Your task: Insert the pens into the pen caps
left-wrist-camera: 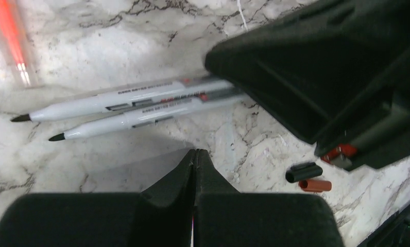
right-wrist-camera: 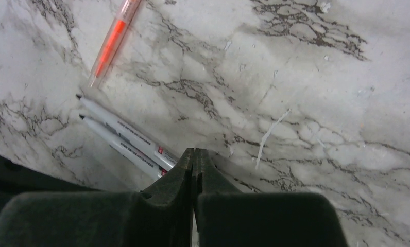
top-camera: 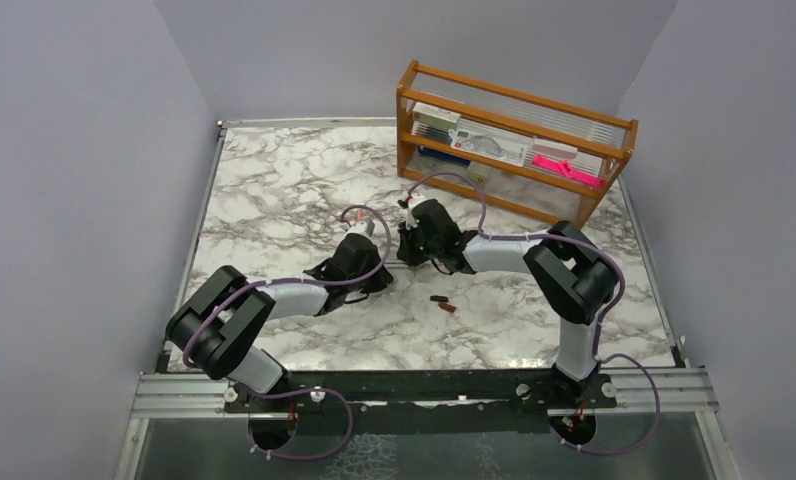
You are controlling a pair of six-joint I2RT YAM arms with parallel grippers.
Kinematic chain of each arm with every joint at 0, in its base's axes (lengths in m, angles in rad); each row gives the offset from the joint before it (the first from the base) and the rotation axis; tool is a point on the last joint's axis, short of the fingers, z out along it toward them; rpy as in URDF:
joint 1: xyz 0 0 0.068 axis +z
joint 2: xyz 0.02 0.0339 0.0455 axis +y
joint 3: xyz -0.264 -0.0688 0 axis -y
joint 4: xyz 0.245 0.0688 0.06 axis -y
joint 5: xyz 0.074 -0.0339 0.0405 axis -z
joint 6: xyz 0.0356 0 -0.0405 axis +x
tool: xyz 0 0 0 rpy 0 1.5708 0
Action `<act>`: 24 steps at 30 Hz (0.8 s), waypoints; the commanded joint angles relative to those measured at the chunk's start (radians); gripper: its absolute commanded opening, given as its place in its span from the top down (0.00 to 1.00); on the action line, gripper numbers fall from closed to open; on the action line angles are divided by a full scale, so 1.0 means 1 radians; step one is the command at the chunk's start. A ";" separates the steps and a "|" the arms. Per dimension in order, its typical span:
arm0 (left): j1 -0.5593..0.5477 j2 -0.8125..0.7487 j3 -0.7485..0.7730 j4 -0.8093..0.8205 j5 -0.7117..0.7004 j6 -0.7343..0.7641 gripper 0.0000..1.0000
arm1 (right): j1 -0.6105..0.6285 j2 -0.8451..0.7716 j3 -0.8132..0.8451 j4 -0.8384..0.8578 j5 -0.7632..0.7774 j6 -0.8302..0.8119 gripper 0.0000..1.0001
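Observation:
Two white pens [left-wrist-camera: 125, 101] [left-wrist-camera: 136, 117] lie side by side on the marble, dark tips pointing left in the left wrist view. They also show in the right wrist view as white pens [right-wrist-camera: 121, 128]. An orange-red pen [right-wrist-camera: 113, 43] lies just beyond them. A black cap [left-wrist-camera: 303, 172] and a dark red cap [left-wrist-camera: 314, 185] rest together on the table, right of the pens, and appear as the caps [top-camera: 442, 302] from above. My left gripper [left-wrist-camera: 196, 152] is shut and empty, close in front of the white pens. My right gripper [right-wrist-camera: 193, 151] is shut and empty, at the pens' back ends.
A wooden rack [top-camera: 514, 140] with boxes and a bright pink strip [top-camera: 566, 170] stands at the back right. The right gripper's black body [left-wrist-camera: 337, 77] hangs close over the pens' right ends. Grey walls enclose the marble table [top-camera: 274, 180].

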 commanded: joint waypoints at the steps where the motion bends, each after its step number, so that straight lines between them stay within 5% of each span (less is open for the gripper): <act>1: -0.004 0.073 0.022 -0.130 -0.068 0.047 1.00 | 0.001 -0.056 -0.082 -0.007 -0.045 0.014 0.99; 24: 0.007 0.017 0.067 -0.193 -0.089 0.093 1.00 | 0.019 -0.170 -0.364 0.152 -0.144 0.151 0.99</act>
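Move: The two white pens lie side by side, running left-right, with their middle about 4 cm straight ahead of the left fingertips and 2 cm to the left of the right fingertips, level fore and aft with those; all things lie about 1 cm lower. From the right hand, the orange pen is some 8 cm ahead and 8 cm left, the black cap about 8 cm back and 8 cm right, the brown cap about 10 cm back and 9 cm right. Draw the shut right gripper back about 6 cm and some 2 cm to the right, low over the table, dragging the rear half of the two white pens back with its fingertips and tilting the wrist about 10 degrees. Keep the left gripper shut and low on the near side of the pens, easing it forward about 1 cm as a stop. ##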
